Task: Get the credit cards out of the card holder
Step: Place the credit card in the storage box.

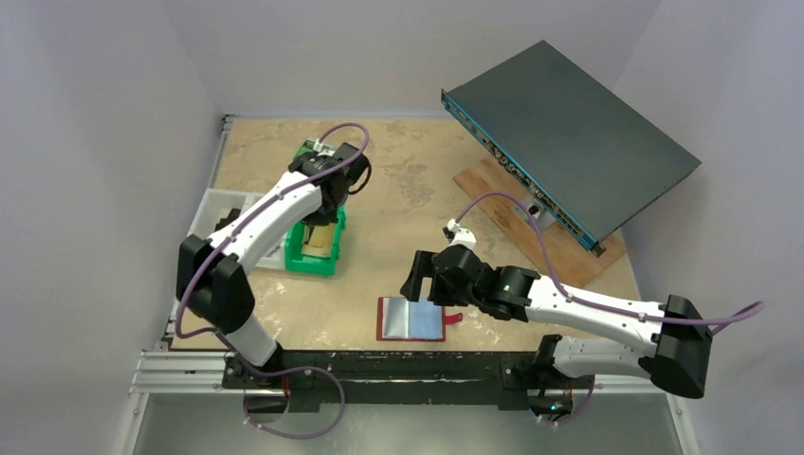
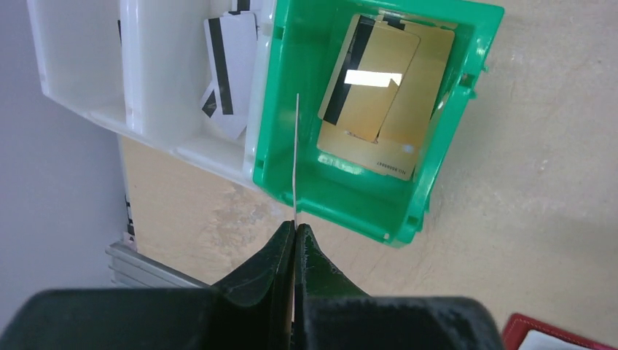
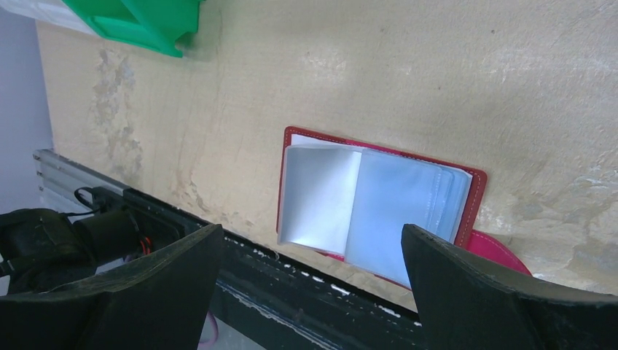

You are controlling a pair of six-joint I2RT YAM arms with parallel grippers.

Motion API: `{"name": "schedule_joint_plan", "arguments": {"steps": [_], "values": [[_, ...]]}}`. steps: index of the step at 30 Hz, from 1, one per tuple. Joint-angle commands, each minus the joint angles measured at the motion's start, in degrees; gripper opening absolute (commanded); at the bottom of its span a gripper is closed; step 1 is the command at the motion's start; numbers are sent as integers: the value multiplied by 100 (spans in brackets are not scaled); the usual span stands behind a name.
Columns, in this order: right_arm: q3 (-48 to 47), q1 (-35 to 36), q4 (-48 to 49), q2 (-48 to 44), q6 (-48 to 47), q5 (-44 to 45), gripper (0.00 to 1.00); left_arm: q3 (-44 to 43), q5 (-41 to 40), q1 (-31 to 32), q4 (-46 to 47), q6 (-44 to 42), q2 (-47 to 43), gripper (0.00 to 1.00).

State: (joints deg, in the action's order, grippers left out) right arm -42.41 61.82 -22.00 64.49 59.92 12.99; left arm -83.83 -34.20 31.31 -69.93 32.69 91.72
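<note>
The red card holder (image 1: 411,318) lies open near the table's front edge, its pale blue inner pockets (image 3: 379,211) facing up and its red tab sticking out to the right. My right gripper (image 3: 312,232) hovers just above it, open, with nothing between its fingers. My left gripper (image 2: 295,226) is shut on a thin credit card (image 2: 295,146), seen edge-on, over the green bin (image 2: 452,146). Several gold credit cards (image 2: 379,95) lie inside that bin. A red corner of the holder (image 2: 532,332) shows in the left wrist view.
A white divided tray (image 2: 146,73) beside the bin holds white cards with black stripes (image 2: 229,65). A dark flat device (image 1: 569,133) leans on a wooden board (image 1: 502,204) at the back right. A metal rail (image 1: 379,365) runs along the near edge.
</note>
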Motion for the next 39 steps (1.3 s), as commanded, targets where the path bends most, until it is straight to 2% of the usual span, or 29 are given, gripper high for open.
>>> {"name": "schedule_joint_plan", "arguments": {"steps": [1, 9, 16, 26, 39], "values": [[-95, -5, -28, -142, -102, 159, 93, -398, -137, -166, 195, -521, 512, 0], [23, -8, -134, -306, -47, 254, 93, -596, -44, -354, 249, -569, 1563, 0], [101, -4, -200, -388, 18, 274, 93, -603, 115, -426, 278, -618, 1747, 1], [62, -8, -197, -290, 14, 256, 93, -602, 372, -437, 188, -741, 1318, 31], [-16, -8, -182, -49, 28, 286, 94, -452, 1152, -433, 170, -950, -13, 69]]}}
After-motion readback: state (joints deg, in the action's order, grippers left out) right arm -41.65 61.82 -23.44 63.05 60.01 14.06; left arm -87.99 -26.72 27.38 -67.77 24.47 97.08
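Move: Below and ahead of the left hand, which holds the gold card on edge, is the green storage box, its middle about 6 cm forward, a centimetre left and some 13 cm down. The white compartment with the pale cards adjoins the box, about 11 cm to its left; the open card holder lies some 12 cm back and 19 cm right of the hand. From the right hand the green box is about 12 cm ahead, 20 cm left and 9 cm down. Sinking about 8 cm and easing some 3 cm forward, the left hand lowers the pinched gold card into the green storage box, fingertips tilting a little more downward. It pauses there and opens the fingers to let go, then rises about 6 cm, still opening to roughly two thirds and drifting slightly back. ##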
